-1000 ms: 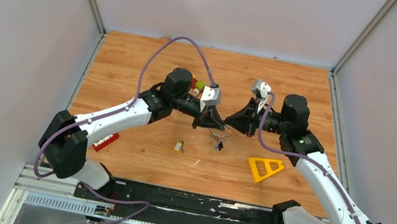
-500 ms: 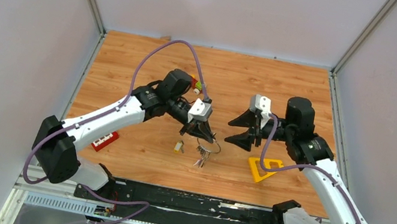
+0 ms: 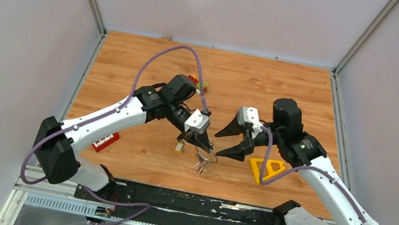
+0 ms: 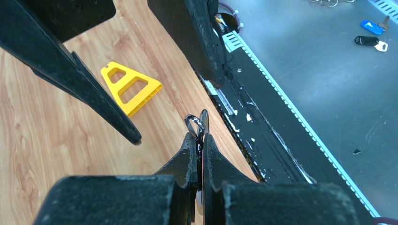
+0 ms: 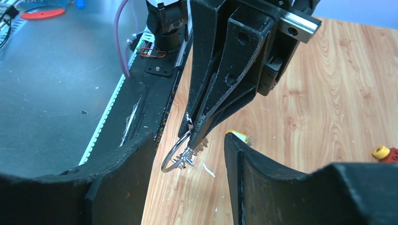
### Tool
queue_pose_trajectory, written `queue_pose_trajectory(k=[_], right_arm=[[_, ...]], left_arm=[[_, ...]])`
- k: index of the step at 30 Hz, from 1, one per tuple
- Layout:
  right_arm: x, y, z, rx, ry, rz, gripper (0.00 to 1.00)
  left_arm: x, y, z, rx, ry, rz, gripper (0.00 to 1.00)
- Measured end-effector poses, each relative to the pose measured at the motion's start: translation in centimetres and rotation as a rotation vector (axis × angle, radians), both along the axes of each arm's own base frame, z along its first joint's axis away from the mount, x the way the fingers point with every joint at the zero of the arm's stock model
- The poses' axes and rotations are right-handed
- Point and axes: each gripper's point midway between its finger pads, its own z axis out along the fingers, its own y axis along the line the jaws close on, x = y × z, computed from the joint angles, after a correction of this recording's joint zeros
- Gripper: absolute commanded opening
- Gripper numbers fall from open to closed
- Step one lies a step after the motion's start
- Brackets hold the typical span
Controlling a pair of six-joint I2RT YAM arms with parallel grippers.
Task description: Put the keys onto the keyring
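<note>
My left gripper [image 3: 207,146] [image 4: 199,137] is shut on the keyring [image 4: 197,123], a thin silver wire loop [image 5: 171,157] held well above the wooden table [image 3: 150,61]. Small silver keys [image 3: 200,164] [image 5: 188,158] hang from the ring below the left gripper's tip [image 5: 202,136]. My right gripper [image 3: 217,144] [image 5: 188,136] stands open right beside it, facing the ring with nothing between its fingers [image 4: 105,103]. A key with a pale yellow tag [image 3: 180,146] [image 5: 238,136] lies loose on the table to the left of the ring.
A yellow plastic triangle [image 3: 266,168] [image 4: 130,86] lies under the right arm. A toy car [image 3: 197,83] [image 5: 386,152] sits behind the left arm. A red brick [image 3: 105,142] is at the front left. The table's front edge and black rail [image 3: 182,202] are close by.
The right gripper has opened and let go near the ring. Both arms have moved toward the front edge, and the left has carried the ring and its keys forward.
</note>
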Motion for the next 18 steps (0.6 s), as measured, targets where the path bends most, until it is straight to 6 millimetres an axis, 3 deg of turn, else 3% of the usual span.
queue_pose_trajectory(k=[5,12,18], right_arm=[[-0.7,0.8,-0.5,-0.010,0.007,0.040,0.50],[-1.5,1.3,-0.6,-0.013,0.007,0.073,0.31],[-1.9,1.5,-0.6,-0.013,0.006,0.085,0.24]], left_arm=[[-0.5,0.0,-0.1,-0.002,-0.005,-0.022,0.00],[-0.6,0.1,-0.2,-0.002,-0.011,-0.030,0.00],[-0.6,0.1,-0.2,-0.004,-0.017,-0.033,0.00]])
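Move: The left fingers still pinch the keyring, whose free metal loop sticks out about 1 cm to their right, level with them. From the right hand this loop lies some 2 cm back, 2 cm left and a shade below. The keys hang from the ring roughly 6 cm back, 4 cm left and 6 cm below the right hand; the yellow-tagged key on the table is about 3 cm ahead, 12 cm left and 24 cm below. Back and to its left, about 2.5 cm in all and sinking slightly, the right hand eases its open fingers around the keyring loop at the left fingertips. On the way the gap closes to about half, not yet shut. The left hand all but stands still and keeps its pinch, presenting the loop. ##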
